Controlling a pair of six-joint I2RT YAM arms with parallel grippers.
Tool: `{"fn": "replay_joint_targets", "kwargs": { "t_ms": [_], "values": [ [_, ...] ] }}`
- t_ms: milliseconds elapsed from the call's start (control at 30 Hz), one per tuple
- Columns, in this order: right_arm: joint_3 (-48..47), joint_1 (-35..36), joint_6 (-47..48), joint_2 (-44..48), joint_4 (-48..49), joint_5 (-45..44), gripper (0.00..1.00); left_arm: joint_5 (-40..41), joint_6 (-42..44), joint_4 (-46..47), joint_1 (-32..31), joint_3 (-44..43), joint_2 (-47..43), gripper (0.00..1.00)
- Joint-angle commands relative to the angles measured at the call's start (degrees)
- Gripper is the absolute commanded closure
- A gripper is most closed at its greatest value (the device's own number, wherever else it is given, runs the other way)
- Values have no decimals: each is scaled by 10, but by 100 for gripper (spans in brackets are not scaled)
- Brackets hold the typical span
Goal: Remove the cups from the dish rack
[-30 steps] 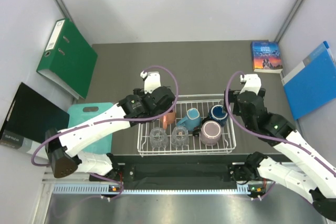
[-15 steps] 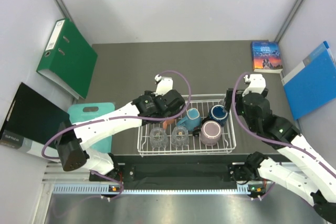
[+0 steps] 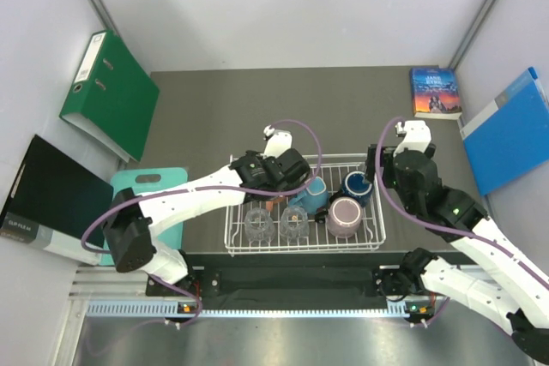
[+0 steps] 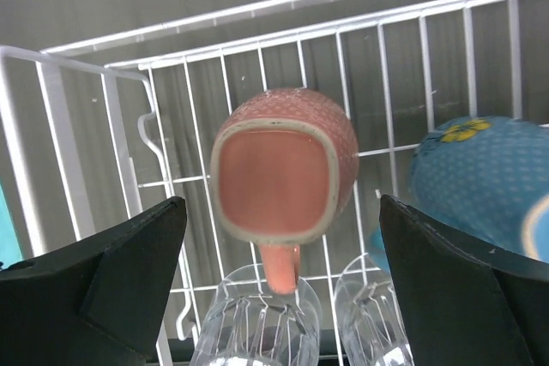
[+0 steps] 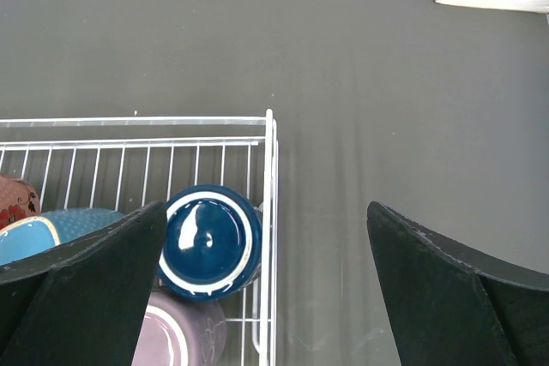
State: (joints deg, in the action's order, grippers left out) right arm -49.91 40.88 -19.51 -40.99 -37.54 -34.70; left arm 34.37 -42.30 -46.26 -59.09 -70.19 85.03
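Note:
The white wire dish rack (image 3: 334, 158) holds an orange mug (image 4: 285, 169), a light blue mug (image 3: 313, 192), a navy mug (image 3: 356, 186), a mauve mug (image 3: 345, 216) and two clear glass tumblers (image 3: 257, 225) (image 3: 293, 223). My left gripper (image 3: 279, 184) hangs open above the orange mug, which stands upside down with its base facing the left wrist camera. In that view the left gripper (image 4: 283, 203) straddles the mug without touching it. My right gripper (image 3: 377, 177) is open over the rack's right rim (image 5: 270, 177). There the navy mug (image 5: 208, 242) sits by the right gripper's (image 5: 267, 212) left finger.
A green binder (image 3: 111, 96) leans at the far left, above a black folder (image 3: 47, 195). A teal cutting board (image 3: 150, 203) lies left of the rack. A paperback book (image 3: 436, 92) and a blue folder (image 3: 510, 130) are at the back right.
My left gripper has travelled right along the rack's back edge and now sits over the orange mug. The right gripper has shifted only slightly. Both stayed open.

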Motion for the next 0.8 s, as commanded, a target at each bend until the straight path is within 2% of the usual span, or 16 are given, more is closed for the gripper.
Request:
{"fn": "replay_joint_targets", "kwargs": {
  "t_ms": [0,200,533,733,767],
  "values": [
    [-19,9,8,-1,11,5,0,20,-6,14,-1,4,22,1],
    [-18,9,8,1,6,9,0,27,-8,34,7,5,41,1],
    [-12,9,14,2,4,4,0,-22,-1,91,30,49,50,1],
    [-12,8,21,-5,6,4,0,-48,6,132,35,72,43,7],
    [-13,9,21,-8,7,4,0,-53,9,139,34,74,35,11]
  ]
}}
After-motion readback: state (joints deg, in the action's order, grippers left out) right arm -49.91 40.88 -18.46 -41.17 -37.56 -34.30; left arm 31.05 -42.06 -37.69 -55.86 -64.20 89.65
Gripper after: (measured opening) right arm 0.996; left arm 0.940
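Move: The red cup, upside down in the rack with its handle towards the robot, is nearly under the open left hand: about 2 cm ahead, not off to either side, its middle some 6 cm below. The light blue cup stands roughly 10 cm to that hand's right and 1 cm ahead. Two clear glasses sit some 6 cm back, one 4 cm left, the other 5 cm right. From the right hand the red cup is about 26 cm left, 1 cm ahead. Down over the red cup's raised base comes the left hand, some 5 cm in all with a slight forward drift of about 1 cm, keeping its slanting, forward-and-down aim. The wide-open fingers go down either side of the cup, and only at the very end do they barely start to close; a grip can't be seen yet. ##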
